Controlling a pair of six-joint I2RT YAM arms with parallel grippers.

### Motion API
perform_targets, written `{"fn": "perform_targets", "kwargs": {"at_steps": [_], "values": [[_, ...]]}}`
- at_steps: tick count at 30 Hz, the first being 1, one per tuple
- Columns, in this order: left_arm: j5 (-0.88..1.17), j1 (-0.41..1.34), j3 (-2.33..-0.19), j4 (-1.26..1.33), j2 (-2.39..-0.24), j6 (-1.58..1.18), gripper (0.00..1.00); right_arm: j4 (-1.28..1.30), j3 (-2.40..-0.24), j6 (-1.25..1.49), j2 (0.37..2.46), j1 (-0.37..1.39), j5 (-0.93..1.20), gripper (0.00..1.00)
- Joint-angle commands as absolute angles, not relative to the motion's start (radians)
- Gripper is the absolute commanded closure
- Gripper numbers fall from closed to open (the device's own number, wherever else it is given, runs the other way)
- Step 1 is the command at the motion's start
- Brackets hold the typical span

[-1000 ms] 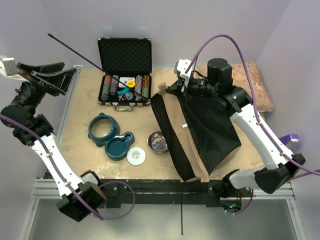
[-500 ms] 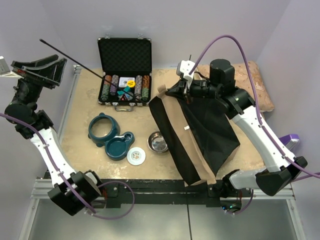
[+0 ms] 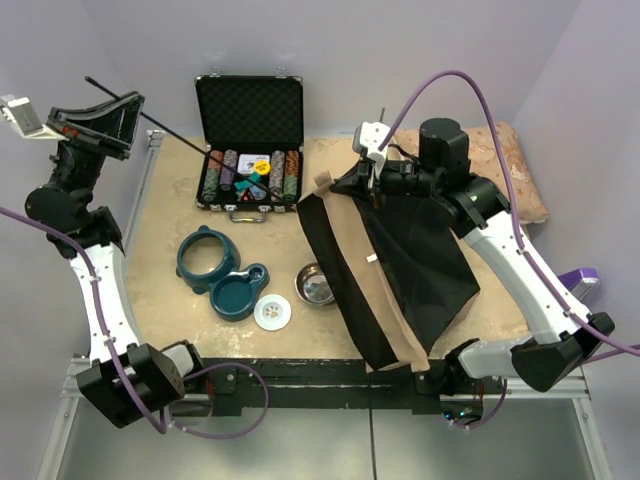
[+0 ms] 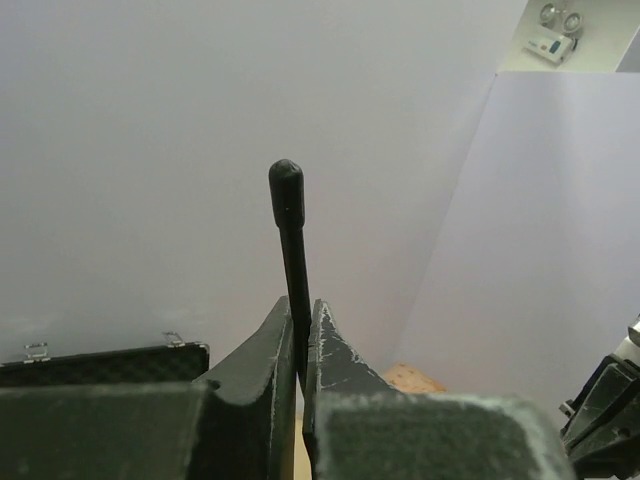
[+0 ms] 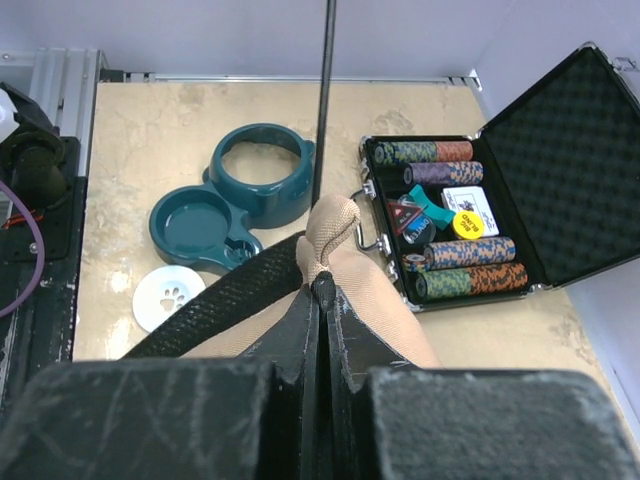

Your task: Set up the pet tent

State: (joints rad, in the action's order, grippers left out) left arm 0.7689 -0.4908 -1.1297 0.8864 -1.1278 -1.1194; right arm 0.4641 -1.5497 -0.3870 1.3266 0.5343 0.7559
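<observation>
The pet tent hangs collapsed, tan canvas with black lining, from its top corner down to the table's front edge. My right gripper is shut on that corner; in the right wrist view the jaws pinch a black pole end inside the tan sleeve. A thin black pole slants from high at the left down toward the chip case. My left gripper, raised at the far left, is shut on it, and the pole's capped tip sticks out beyond the fingertips.
An open black case of poker chips stands at the back. A teal double-bowl holder, a white paw-print disc and a small steel bowl lie left of the tent. A beige pillow sits at the back right.
My left gripper has closed on the black pole near its upper end and shifted slightly up and toward the back. The right gripper still holds the tent corner, almost unmoved.
</observation>
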Motion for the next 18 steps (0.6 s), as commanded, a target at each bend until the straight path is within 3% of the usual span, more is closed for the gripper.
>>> {"fn": "perform_targets", "kwargs": {"at_steps": [1,10,18], "values": [[0.739,-0.401,-1.227,0.754,-1.089,-0.815,1.0,0.44,-1.609,-0.393,1.324,0.532,0.804,1.0],[0.836,-0.166,-1.436,0.01,-1.094,-0.099,1.0,0.322,-1.664,-0.278,1.356,0.532,0.85,1.0],[0.876,0.026,-1.511,-0.435,-1.129,0.267,1.0,0.204,-1.692,-0.192,1.393,0.532,0.908,1.0]]}}
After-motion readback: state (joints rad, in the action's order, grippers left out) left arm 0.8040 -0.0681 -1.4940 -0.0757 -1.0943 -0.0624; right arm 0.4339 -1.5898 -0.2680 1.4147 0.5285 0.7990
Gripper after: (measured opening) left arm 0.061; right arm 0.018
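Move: The pole's free end is already shut in the left fingers, and the tent's tan corner, where that pole comes out, lies about 32 cm to this hand's right, 4 cm back and 14 cm below. The chip case is 16 cm ahead, 12 cm right, the teal ring 4 cm back and 2 cm right, both some 50 cm below. From the right hand, already pinching beside it, the corner is 3 cm left, 1 cm ahead, level. The pole's end is carried to the right by the left hand, about 10 cm, arching up some 2 cm and then sinking slightly below its starting height, towards the tan corner. The wrist rolls nearly 40 degrees on the way, left side rising, with the fingers kept shut on the pole. The right hand keeps its pinch on the corner, easing 2 cm forward and left and tipping a little. ##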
